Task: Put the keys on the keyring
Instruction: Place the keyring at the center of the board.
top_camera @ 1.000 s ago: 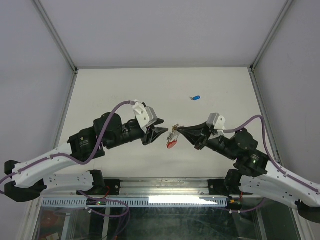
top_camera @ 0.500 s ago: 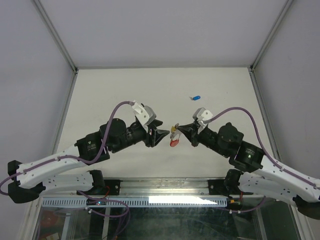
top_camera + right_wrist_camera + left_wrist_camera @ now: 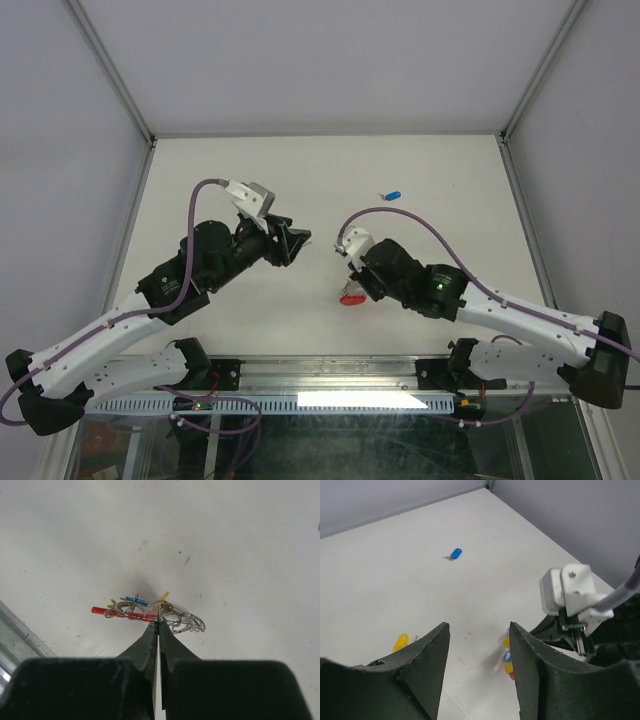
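My right gripper (image 3: 158, 622) is shut on a ring of the keyring (image 3: 186, 622). The grey chain, small rings and red strip (image 3: 125, 613) hang at its tips just above the table. A blue-capped key (image 3: 136, 600) and a yellow-capped key (image 3: 163, 598) sit on the bunch. In the top view the right gripper (image 3: 350, 286) is over the red strip (image 3: 350, 298). My left gripper (image 3: 293, 243) is open and empty, to the left of the keyring (image 3: 507, 656). A loose blue key (image 3: 391, 195) lies far back. A loose yellow key (image 3: 401, 642) lies near the left finger.
The white table (image 3: 200, 190) has grey walls on three sides and a metal rail (image 3: 330, 375) along the near edge. The right arm's white wrist camera (image 3: 568, 594) is close to my left gripper's right finger (image 3: 530, 665).
The right arm has turned and brought the keyring down and nearer the front edge. The left gripper has drawn down and left, away from the keyring.
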You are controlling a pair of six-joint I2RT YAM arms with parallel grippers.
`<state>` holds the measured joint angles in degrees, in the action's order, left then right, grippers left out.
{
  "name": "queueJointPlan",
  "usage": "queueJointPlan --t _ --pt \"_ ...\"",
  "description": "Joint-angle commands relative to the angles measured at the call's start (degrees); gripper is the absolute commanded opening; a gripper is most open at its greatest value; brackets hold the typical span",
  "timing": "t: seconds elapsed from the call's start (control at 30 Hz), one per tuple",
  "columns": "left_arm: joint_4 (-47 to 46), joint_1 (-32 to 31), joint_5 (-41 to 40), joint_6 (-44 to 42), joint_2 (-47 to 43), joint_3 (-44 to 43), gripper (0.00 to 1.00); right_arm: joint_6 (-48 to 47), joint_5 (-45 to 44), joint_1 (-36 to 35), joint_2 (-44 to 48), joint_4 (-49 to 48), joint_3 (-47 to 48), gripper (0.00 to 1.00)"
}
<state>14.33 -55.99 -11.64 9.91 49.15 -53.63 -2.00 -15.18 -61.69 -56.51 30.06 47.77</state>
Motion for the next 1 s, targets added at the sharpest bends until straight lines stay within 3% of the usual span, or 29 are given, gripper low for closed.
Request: queueJointPlan --t 0.0,0.33,0.5,0.6,0.7,0.97 --pt "0.14 3.71 2.55 3.06 -1.96 0.49 0.5 -0.29 -0.86 -0.1 -5.49 2.8 4.45 0.0" --pt "1.33 3.87 1.08 3.55 -2.25 0.88 0.5 -1.86 7.7 -0.7 -20.29 -7.26 6.86 0.0" --pt "1.94 3.85 0.49 3.88 -2.01 0.73 0.5 0.05 12.86 -1.33 -24.58 -14.14 6.28 0.18" --pt "2.26 3.86 0.54 4.06 -1.57 0.82 0.5 3.35 13.98 -1.25 -22.14 -18.75 3.0 0.31" --pt "2.34 4.05 0.57 4.51 -0.89 1.37 0.5 8.56 10.62 -0.51 -16.86 -21.22 -0.54 0.37" --pt "-0.98 8.11 8.68 6.91 4.92 4.59 0.51 33.47 6.07 7.58 -6.06 -14.49 -7.99 0.39"
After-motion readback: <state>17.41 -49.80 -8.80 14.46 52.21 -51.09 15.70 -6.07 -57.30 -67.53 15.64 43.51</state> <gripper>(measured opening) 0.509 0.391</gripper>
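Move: The right hand holds the keyring pinched by its loops; its resting place on the white board lies about 9 cm below that hand, some 3 cm to its left and 3 cm back. The loose yellow key is about 13 cm ahead and 13 cm left of the right hand; the blue key is some 26 cm ahead and 10 cm right. From the empty left hand, the resting place is about 5 cm back, 9 cm right and well below. Still pinching the keyring, the right hand lowers it about 8 cm onto the board, swinging some 7 cm left as it nears the bottom while the fingers open and let go. It then lifts about 3 cm and eases back right, slightly forward, pointing more steeply down. The left hand, empty and part-open, sinks about 5 cm and edges forward. ##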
